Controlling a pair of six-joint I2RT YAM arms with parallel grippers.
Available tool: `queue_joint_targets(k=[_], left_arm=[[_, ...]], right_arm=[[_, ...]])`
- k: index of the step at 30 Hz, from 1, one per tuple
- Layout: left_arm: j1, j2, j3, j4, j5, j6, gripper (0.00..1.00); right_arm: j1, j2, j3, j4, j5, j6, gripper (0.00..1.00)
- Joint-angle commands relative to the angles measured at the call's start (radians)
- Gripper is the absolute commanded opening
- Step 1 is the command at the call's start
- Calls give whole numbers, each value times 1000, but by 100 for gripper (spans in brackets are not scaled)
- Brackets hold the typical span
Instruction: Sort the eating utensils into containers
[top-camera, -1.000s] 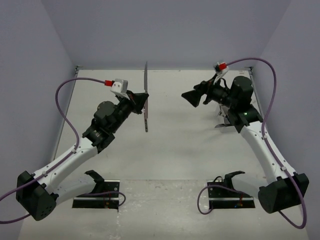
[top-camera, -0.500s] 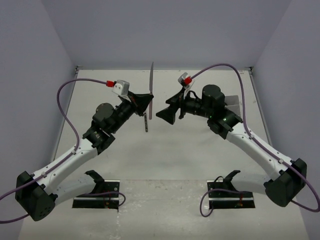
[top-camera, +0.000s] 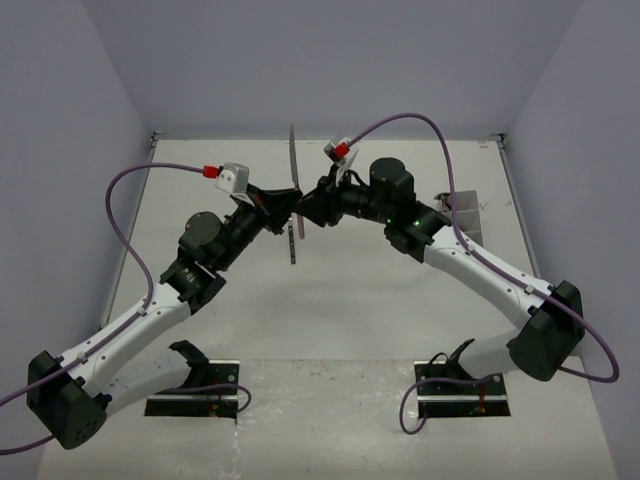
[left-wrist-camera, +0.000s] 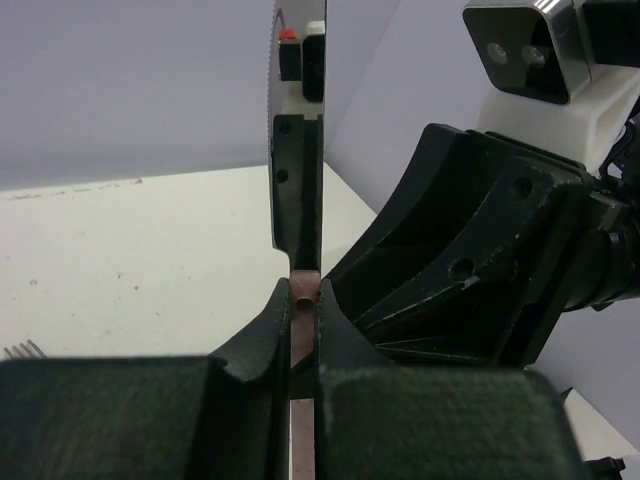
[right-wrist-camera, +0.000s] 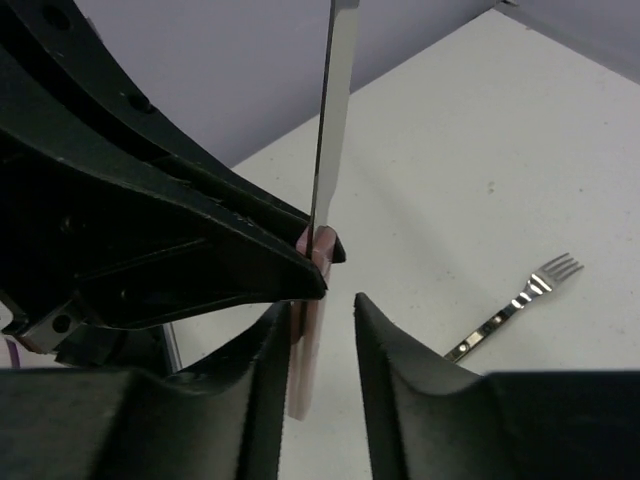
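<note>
A pink-handled table knife (top-camera: 291, 170) stands upright in mid-air over the middle of the table. My left gripper (top-camera: 288, 205) is shut on its pink handle (left-wrist-camera: 303, 300), with the serrated blade (left-wrist-camera: 297, 180) rising above the fingers. My right gripper (top-camera: 304, 212) faces it from the right. Its jaws straddle the lower handle (right-wrist-camera: 309, 360) with a gap left on the right side, so the right gripper (right-wrist-camera: 322, 306) is open. The white containers (top-camera: 466, 213) sit at the right behind the right arm. A metal fork (right-wrist-camera: 517, 306) lies on the table.
Fork tines (left-wrist-camera: 22, 350) show at the left edge of the left wrist view. The two grippers are nearly touching. Purple cables loop above both arms. Walls bound the table on three sides.
The right arm swung left from the containers to the knife and its jaws narrowed around the pink handle. The left gripper kept hold of the knife, shifting only slightly.
</note>
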Motion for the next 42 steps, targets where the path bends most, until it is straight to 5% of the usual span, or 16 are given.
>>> queue_joint_targets(k=[1,2,4,6,7,9,10,11,14,19,25,33,42], left_arm=[[-9,-21,-2,34,17,-15,0],[-9,-18,-1,18,18,-12,0],[-10,-17,-4,14,23,-13,0],[-9,-14,1,14,49,-4,0],[-9,-12,8,9,60,-1,9],[-9,-12,28,-3,127,14,48],[-9,-9,42,-22,150,23,97],[-9,-9,70,-57,174,28,100],[-9,-13,96,-126,187,33,100],[-9,-43,73,-215,153,28,100],[-9,-95,2,-319,-29,-10,100],[-9,-37,-19,-454,-273,-93,100],[-9,219,5,-454,-338,-176,100]], right_arm=[[1,19,65,52,30,-10,28],[1,22,67,48,29,-15,15],[1,19,53,56,10,-32,4],[-1,12,39,82,-11,-46,0],[1,10,30,87,-8,-47,0],[-1,4,24,87,22,-79,0],[-7,-1,18,88,39,-98,0],[-11,-4,16,85,58,-140,0],[-54,-21,35,53,134,-191,0],[-230,-64,38,64,37,-240,0],[-487,-130,21,113,-170,-594,0],[-828,-173,-20,-180,-592,-995,0],[-1120,-112,-130,-525,-787,-1433,0]])
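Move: The knife's middle is about 4 cm ahead of and 4 cm above the right hand, whose part-open fingers straddle the pink handle. The left hand still holds that handle slightly higher, the knife's middle about 4 cm ahead. The container is some 41 cm to the right hand's right, 5 cm farther out and 27 cm below. The last fork lies on the table, 8 cm ahead, 6 cm left and 34 cm below the left hand, or 8 cm ahead, 5 cm left and 31 cm below the right. Nearly still at first, the right hand shuts on the knife handle, then the left opens wide and lets go. The right carries the knife some 35 cm right towards the container, arcs about 12 cm forward, rises, then eases back and sinks, wrist turning about 50 degrees. The left backs off a little, then dips about 18 cm towards the fork, swinging left and tipping fingers down. ##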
